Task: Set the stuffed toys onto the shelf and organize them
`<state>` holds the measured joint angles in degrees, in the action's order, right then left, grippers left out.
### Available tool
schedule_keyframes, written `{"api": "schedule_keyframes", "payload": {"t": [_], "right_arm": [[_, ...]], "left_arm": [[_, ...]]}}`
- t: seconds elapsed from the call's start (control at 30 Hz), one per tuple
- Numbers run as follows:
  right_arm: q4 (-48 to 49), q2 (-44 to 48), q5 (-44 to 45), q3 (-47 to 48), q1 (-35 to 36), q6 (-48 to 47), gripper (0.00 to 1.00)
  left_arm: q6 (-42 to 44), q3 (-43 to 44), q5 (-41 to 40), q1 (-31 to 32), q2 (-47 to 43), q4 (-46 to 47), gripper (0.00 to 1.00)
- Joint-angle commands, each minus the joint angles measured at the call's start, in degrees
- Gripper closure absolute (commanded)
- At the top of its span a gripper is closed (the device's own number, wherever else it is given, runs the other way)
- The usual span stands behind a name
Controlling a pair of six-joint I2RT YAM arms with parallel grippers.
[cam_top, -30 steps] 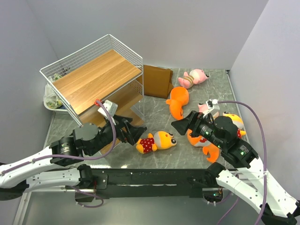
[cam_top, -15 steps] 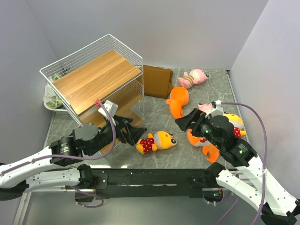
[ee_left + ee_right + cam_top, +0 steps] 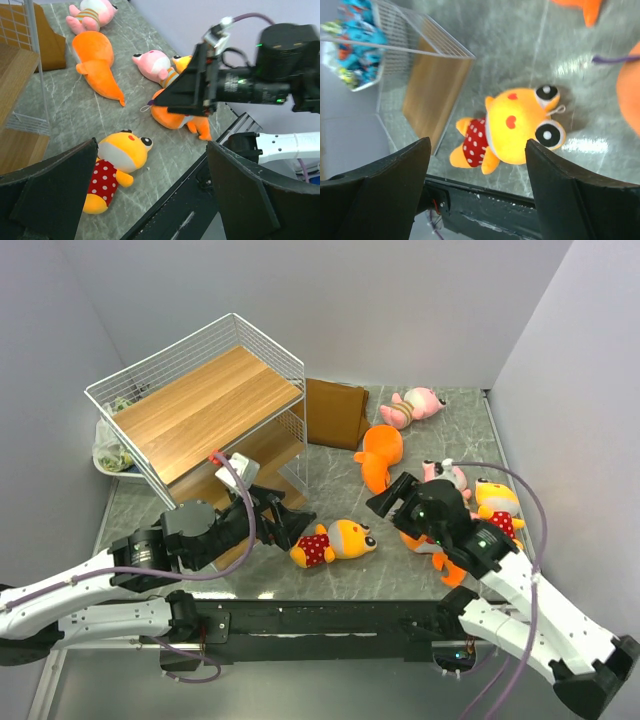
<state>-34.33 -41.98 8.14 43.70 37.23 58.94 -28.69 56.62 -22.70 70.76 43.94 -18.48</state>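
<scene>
A small orange-headed toy in red dotted clothes (image 3: 336, 540) (image 3: 114, 165) (image 3: 519, 127) lies on the table between my two grippers. My left gripper (image 3: 293, 524) (image 3: 150, 192) stands open just left of it, holding nothing. Open and empty too, my right gripper (image 3: 388, 502) (image 3: 477, 192) hangs just right of it and a little above. One orange shark (image 3: 381, 455) (image 3: 96, 61) lies mid-table. A second shark (image 3: 428, 540) (image 3: 176, 116) is partly hidden under my right arm. Two pink toys (image 3: 414, 405) (image 3: 446, 475) and another dotted toy (image 3: 497, 504) lie at the right. The shelf (image 3: 205, 405) (image 3: 434, 87) stands at the left.
A brown folded bag (image 3: 335, 412) leans behind the shelf's right side. A white basket of blue-wrapped items (image 3: 112, 452) (image 3: 355, 30) sits left of the shelf. Grey walls close in on three sides.
My right gripper has turned and moved down, nearer the dotted toy, and its jaws have narrowed slightly. The left gripper has barely moved. No toy has moved.
</scene>
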Motion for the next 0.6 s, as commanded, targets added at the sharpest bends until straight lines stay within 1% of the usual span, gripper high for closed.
{"api": "schedule_keyframes", "payload": {"t": [0.0, 0.07, 0.2, 0.3, 0.37, 0.4, 0.47, 0.5, 0.57], "right_arm": [[3.74, -4.42, -3.74, -3.00, -0.23, 6.62, 0.18], [3.74, -6.70, -4.36, -3.45, 0.03, 9.17, 0.18], [4.88, -9.00, -3.75, -3.98, 0.21, 10.85, 0.18], [4.88, -10.05, -0.77, -3.28, 0.21, 10.94, 0.18], [5.58, -10.84, 1.34, -2.57, 0.30, 8.49, 0.18], [5.85, -11.37, 5.35, -1.18, 0.12, 7.43, 0.18], [5.06, -14.17, 11.77, 1.54, 0.12, 2.43, 0.18], [4.62, -15.40, 19.81, 4.52, -0.05, 0.32, 0.18], [5.84, -19.08, 25.67, 7.26, -0.49, -6.26, 0.18]], "left_arm": [[2.58, 4.37, 0.90, 0.34, 0.79, 0.20, 0.04], [2.93, 4.99, 1.08, 0.25, 1.06, -0.33, 0.04], [3.64, 5.26, 1.52, 0.34, 1.06, -0.15, 0.04], [3.73, 4.64, 1.95, 0.25, 0.79, 0.11, 0.04], [3.55, 4.29, 2.31, 0.34, 0.62, 0.20, 0.04], [3.38, 3.94, 2.39, 0.25, 0.53, 0.20, 0.04], [2.94, 3.76, 2.66, 0.34, 0.44, 0.28, 0.03], [2.59, 3.50, 3.09, 0.25, 0.27, 0.29, 0.04], [2.15, 3.41, 3.54, 0.34, 0.18, 0.38, 0.03]]}}
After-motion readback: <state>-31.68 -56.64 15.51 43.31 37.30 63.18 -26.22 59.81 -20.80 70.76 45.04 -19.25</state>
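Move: The orange whale lies about 16 cm ahead of the right hand, neither left nor right of it, some 15 cm lower. At that same depth, the yellow toy lies 12 cm left and 4 cm back, the orange fox 13 cm right and 6 cm back, and the pink toy 16 cm right and 11 cm ahead. From the left hand the whale is roughly 26 cm ahead, 23 cm right and 30 cm below. The open right hand sinks about 6 cm, tipping downward, then eases 3 cm forward towards the orange whale. ##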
